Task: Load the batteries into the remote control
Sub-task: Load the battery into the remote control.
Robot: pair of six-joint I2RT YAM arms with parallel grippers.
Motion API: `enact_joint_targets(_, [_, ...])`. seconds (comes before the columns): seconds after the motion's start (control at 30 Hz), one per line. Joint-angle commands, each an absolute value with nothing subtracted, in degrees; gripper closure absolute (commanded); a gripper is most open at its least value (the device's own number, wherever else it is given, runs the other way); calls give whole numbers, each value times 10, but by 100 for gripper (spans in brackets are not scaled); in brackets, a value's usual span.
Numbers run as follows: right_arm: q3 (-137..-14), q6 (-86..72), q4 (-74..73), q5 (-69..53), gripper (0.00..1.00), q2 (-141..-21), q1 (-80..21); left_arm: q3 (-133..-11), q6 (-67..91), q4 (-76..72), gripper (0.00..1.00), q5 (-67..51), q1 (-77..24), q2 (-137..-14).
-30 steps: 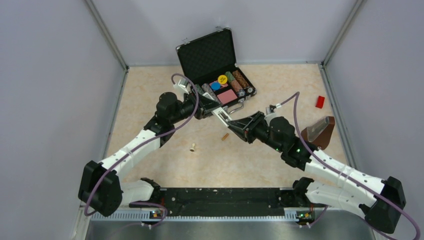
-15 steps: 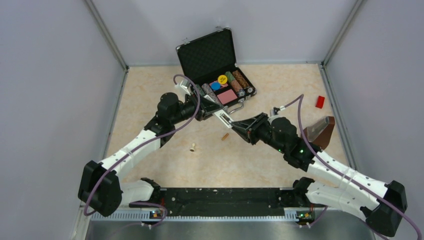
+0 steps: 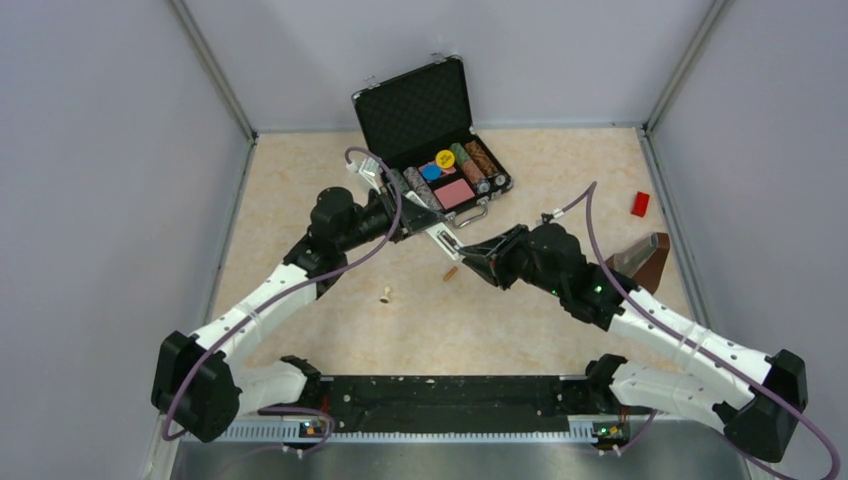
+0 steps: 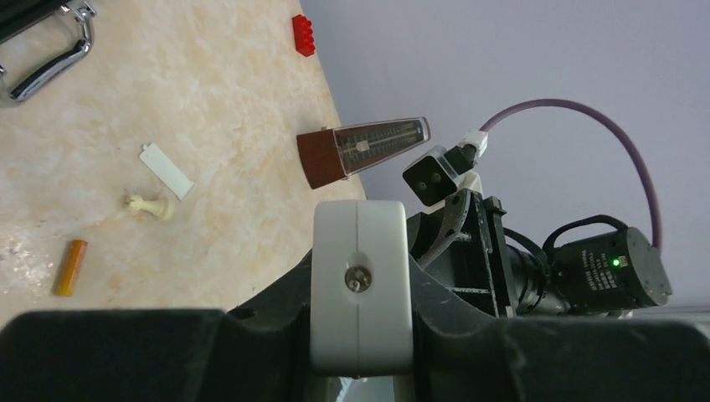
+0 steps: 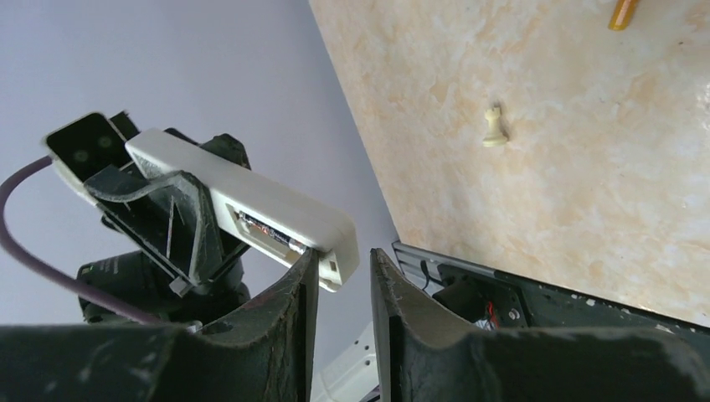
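My left gripper (image 3: 420, 222) is shut on the remote control (image 3: 443, 237), a slim white bar held above the table; its end face fills the left wrist view (image 4: 360, 285). In the right wrist view the remote (image 5: 251, 197) shows its open slot with a blackish battery (image 5: 270, 235) lying in it. My right gripper (image 5: 343, 255) is open with a narrow gap, nothing between the fingers, its tips at the remote's free end; one fingertip (image 5: 308, 258) touches the slot's edge. The copper-orange battery (image 3: 451, 272) lies on the table below.
An open black chip case (image 3: 440, 140) stands at the back. A cream pawn (image 3: 385, 294) lies left of centre. A brown metronome (image 3: 637, 262) and a red brick (image 3: 640, 204) are at the right. A white cover strip (image 4: 167, 171) lies on the table.
My right gripper has edged down at the remote's free end. The left arm has shifted only slightly, still holding the remote.
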State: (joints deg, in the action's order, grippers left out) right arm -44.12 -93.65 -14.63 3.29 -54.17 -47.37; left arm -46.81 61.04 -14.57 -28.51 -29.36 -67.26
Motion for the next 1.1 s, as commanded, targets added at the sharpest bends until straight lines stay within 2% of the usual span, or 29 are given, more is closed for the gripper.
enact_joint_targets(0.0, [-453, -925, -265, 85, 74, -559, -456, -516, 564, -159, 100, -320, -302, -624])
enact_joint_targets(0.33, [-464, -909, -285, 97, 73, -549, -456, -529, 507, -112, 100, -292, -302, -625])
enact_joint_targets(0.4, [-468, -892, -278, 97, 69, -546, -456, -532, 496, -103, 100, -291, -302, -627])
enact_joint_targets(0.63, [-468, -752, -205, 96, 36, -496, -455, -536, 459, -88, 100, -300, -302, -620])
enact_joint_targets(0.77, [-431, -655, -95, 62, 24, -446, -453, -535, 446, -110, 100, -337, -302, -619])
enact_joint_targets(0.93, [-462, -473, -7, -102, 18, -469, -444, -541, 443, -137, 100, -412, -302, -626])
enact_joint_targets(1.07, [-551, -335, -84, -220, 19, -543, -444, -564, 447, -135, 100, -488, -302, -644])
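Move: Pointing down and inward from the right, the right fingers sit at the near end of the remote control, its open battery bay some 4 cm to their left, 2 cm ahead and slightly higher. From the left hand, which grips the remote, the bay lies about 4 cm back, 3 cm right and 2 cm lower. On the table some 23 cm below the right hand, the orange battery lies 6 cm ahead and 4 cm left; a chess piece is about 8 cm ahead and 4 cm right. Coming free of the remote's near end, the right hand sinks about 5 cm and slides 3.5 cm right, then spreads its fingers wide, climbs some 10 cm with a slight swing left and back, and tips its fingers up. Keeping its hold, the left hand lifts the remote about 3 cm, draws it back 4 cm and turns it roughly 20 degrees. ##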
